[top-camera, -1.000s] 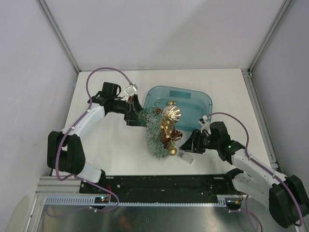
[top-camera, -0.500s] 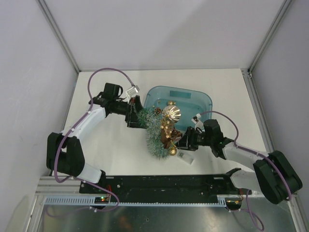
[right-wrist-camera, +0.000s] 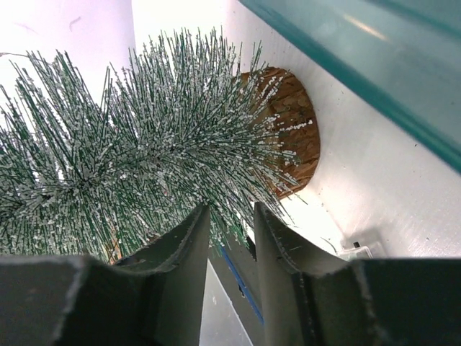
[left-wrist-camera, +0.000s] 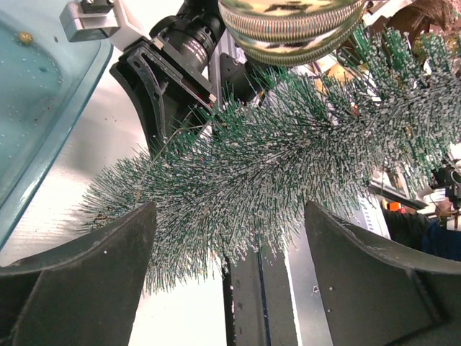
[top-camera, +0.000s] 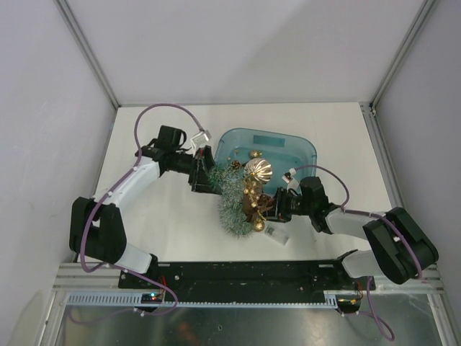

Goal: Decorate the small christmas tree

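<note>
The small christmas tree (top-camera: pixel 230 205) stands upright on the white table, frosted bristles spread wide. A ribbed gold ball (top-camera: pixel 256 169) and small gold and brown ornaments (top-camera: pixel 251 193) rest on it. My left gripper (top-camera: pixel 209 177) is at the tree's tip end; in the left wrist view it (left-wrist-camera: pixel 230 209) stands wide open with bristles (left-wrist-camera: pixel 238 166) between and above its fingers. My right gripper (top-camera: pixel 266 206) is at the base end, its jaws (right-wrist-camera: pixel 230 210) narrowed with a gap, a few bristles at the tips, next to the wood-slice base (right-wrist-camera: pixel 292 133).
A teal tub (top-camera: pixel 292 148) stands just behind the tree, with a small gold ornament (top-camera: pixel 253 153) and a pine cone (top-camera: pixel 235 165) inside. A small clear piece (top-camera: pixel 275 233) lies on the table by the right gripper. The black rail (top-camera: pixel 238 274) runs along the near edge.
My right arm has reached left to the tree's base end and its jaws have narrowed. The left gripper has edged right into the bristles and closed slightly.
</note>
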`<state>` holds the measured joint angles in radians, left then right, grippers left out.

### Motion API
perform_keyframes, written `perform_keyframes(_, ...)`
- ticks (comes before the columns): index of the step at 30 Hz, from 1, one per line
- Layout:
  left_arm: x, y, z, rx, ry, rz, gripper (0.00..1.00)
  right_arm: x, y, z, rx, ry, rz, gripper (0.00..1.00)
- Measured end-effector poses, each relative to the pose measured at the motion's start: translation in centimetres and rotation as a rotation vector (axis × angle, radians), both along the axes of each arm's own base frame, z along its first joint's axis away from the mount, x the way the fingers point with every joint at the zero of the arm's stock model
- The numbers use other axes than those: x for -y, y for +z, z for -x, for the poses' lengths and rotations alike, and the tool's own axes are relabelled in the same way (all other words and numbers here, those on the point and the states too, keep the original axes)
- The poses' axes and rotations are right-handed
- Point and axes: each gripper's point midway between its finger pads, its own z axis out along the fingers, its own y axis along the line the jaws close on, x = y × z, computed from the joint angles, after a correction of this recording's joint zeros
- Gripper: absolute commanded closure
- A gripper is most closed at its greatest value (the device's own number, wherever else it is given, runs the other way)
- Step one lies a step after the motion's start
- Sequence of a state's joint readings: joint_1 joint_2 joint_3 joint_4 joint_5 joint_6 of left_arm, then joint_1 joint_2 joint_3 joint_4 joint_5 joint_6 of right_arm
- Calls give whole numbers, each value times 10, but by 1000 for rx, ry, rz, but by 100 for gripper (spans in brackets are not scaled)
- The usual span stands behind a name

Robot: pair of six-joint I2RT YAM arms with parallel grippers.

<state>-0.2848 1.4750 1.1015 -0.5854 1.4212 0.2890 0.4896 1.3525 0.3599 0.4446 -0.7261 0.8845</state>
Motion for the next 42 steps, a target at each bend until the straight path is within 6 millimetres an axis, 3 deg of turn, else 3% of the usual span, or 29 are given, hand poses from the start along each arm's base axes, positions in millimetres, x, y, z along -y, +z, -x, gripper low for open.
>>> perform_keyframes(5, 0, -6, 5, -22, -5, -6, 16, -1, 3, -4, 8, -9, -13, 80)
perform_keyframes(11, -1, -10, 9, -34, -5, -10, 19, -4, 10, -11, 22, -21, -33, 89)
perform_keyframes(22, -3, -10, 16, -36, -4, -10, 22, -4, 11, -15, 29, -27, -36, 96)
perform_keyframes(28, -4, -9, 17, -43, -1, -11, 38, -1, 7, -12, 31, -24, -7, 98)
perform_keyframes(34, -1, -9, 19, -47, -13, -14, 47, 3, 10, -5, 68, -19, 30, 99)
perform_keyframes(42, 10, -5, 9, -27, -32, -23, 45, 4, 12, 8, 99, -6, 85, 99)
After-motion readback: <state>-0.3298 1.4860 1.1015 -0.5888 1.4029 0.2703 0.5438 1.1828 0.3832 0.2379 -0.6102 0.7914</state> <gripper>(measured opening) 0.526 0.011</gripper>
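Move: The tree's middle is about 8 cm to the left hand's right, 3 cm back and 9 cm lower, its nearer branches already between the open fingers; the big gold ball is some 15 cm to that hand's right, 2 cm ahead, about level. From the right hand, the tree's middle is roughly 11 cm left, 1 cm ahead and 5 cm up, with the brown ribbon 6 cm left, 1 cm back and 6 cm up; the clear box is 6 cm back, 2 cm right and 7 cm below. The right hand eases about 1.5 cm forward and 1 cm up at the tree's right side while its half-open fingers shut completely among the outer twigs by the ribbon, then draws back some 2 cm, still raised and shut; what they caught can't be seen. The left hand slips about 2 cm back and 1 cm down, its wide fingers narrowing to about half open around the branches, then turns forward and to the right, further into the tree, by about 1 cm each way. ##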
